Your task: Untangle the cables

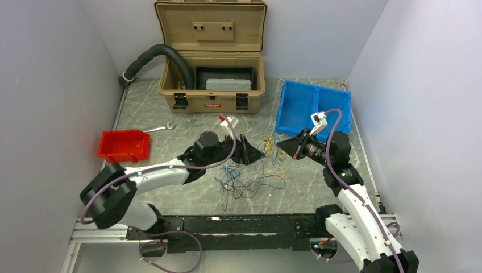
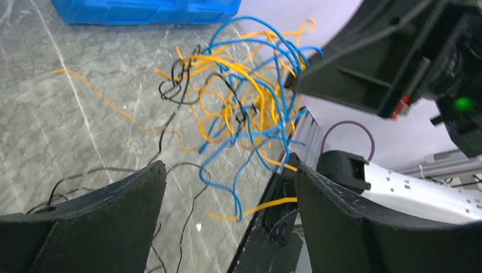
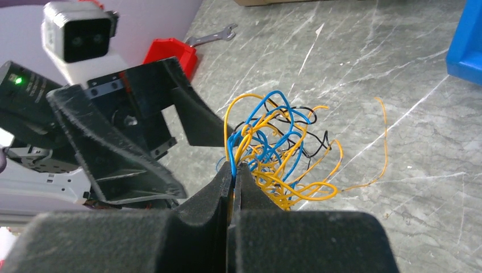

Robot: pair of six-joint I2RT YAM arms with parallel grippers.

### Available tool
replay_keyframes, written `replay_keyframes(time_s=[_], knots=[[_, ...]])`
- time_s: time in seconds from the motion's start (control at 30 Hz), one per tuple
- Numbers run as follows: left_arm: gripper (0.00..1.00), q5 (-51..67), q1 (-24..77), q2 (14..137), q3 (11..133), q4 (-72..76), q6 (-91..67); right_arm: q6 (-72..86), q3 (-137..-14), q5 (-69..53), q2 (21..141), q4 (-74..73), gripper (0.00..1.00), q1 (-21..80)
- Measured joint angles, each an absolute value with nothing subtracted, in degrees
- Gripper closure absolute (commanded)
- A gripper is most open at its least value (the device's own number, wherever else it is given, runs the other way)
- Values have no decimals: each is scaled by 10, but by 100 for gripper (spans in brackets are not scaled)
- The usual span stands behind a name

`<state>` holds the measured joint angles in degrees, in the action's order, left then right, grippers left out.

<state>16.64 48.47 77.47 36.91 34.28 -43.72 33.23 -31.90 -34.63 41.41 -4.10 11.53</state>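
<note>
The cables (image 3: 273,151) are a tangle of thin blue, yellow-orange and black wires. My right gripper (image 3: 234,168) is shut on blue and yellow strands and holds the bunch a little above the marble table. In the top view the right gripper (image 1: 283,147) points left, with the lifted cables (image 1: 273,149) just off its tip. More loose strands, mostly black (image 1: 244,183), lie on the table below. My left gripper (image 2: 229,170) is open, facing the hanging cables (image 2: 244,96) from a short distance, with only trailing ends of wire between its fingers. In the top view the left gripper (image 1: 254,152) sits just left of the bunch.
An open tan toolbox (image 1: 211,79) stands at the back, with a black ribbed hose (image 1: 165,57) running into it. A blue bin (image 1: 312,105) is at the back right. On the left are a red bin (image 1: 124,145) and a wrench (image 1: 161,127). A small white-red connector (image 1: 227,120) is mounted on my left gripper.
</note>
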Motion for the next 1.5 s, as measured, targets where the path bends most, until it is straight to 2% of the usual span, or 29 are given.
replay_keyframes(time_s=[0.2,0.27,0.33,0.43,0.47,0.6,0.77,1.0,1.17,1.23,1.27,1.33,1.37,1.43,1.5], knots=[[15,171,488,858,438,336,-474,335,-319,-350,412,-41,100,115],[21,174,492,880,458,333,-482,338,-319,-350,411,-41,100,115],[42,178,495,902,482,328,-491,343,-318,-350,410,-40,100,115],[95,182,499,927,502,326,-505,347,-314,-350,404,-40,100,115],[100,183,500,931,502,327,-511,347,-314,-350,401,-42,100,115],[100,179,496,930,495,309,-503,324,-323,-311,388,-98,100,116],[100,127,455,839,443,214,-454,304,-361,-102,383,-234,100,119],[100,16,389,709,419,49,-367,386,-368,89,438,-326,100,119],[100,-49,353,678,411,-36,-336,456,-371,180,466,-371,99,117],[100,-44,354,678,411,-51,-321,457,-378,186,477,-381,93,118],[100,-39,354,678,410,-53,-312,439,-379,173,479,-375,83,117],[100,-18,350,678,408,-46,-293,404,-378,127,477,-357,41,116],[100,1,348,678,405,-35,-286,378,-373,83,470,-333,27,115],[100,54,345,679,397,-4,-270,356,-356,13,450,-291,21,114],[100,125,347,680,390,37,-255,333,-330,-75,422,-242,20,114]])
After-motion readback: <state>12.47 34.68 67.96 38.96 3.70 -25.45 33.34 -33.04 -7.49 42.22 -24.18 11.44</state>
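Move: The tangle of yellow and blue cables hangs from the right gripper's shut fingers, its middle some 4 cm below them and 2 cm to their left. From the open left gripper, the tangle is about 5 cm right, 2 cm ahead and 3 cm lower. The loose black cable lies roughly 7 cm back, 2 cm left and 18 cm below the left gripper; the blue bin is around 21 cm ahead, 22 cm right and 15 cm below it. Bring the left gripper right about 6 cm, slightly forward and down, and pinch the hanging cables. Then pull left some 20 cm, forward and down a little, rolling its left side up and turning counter-clockwise, while the right gripper swings right about 15 cm and down 10, turning clockwise some 50 degrees. Let both ease partway back inward, and open the right fingers. ##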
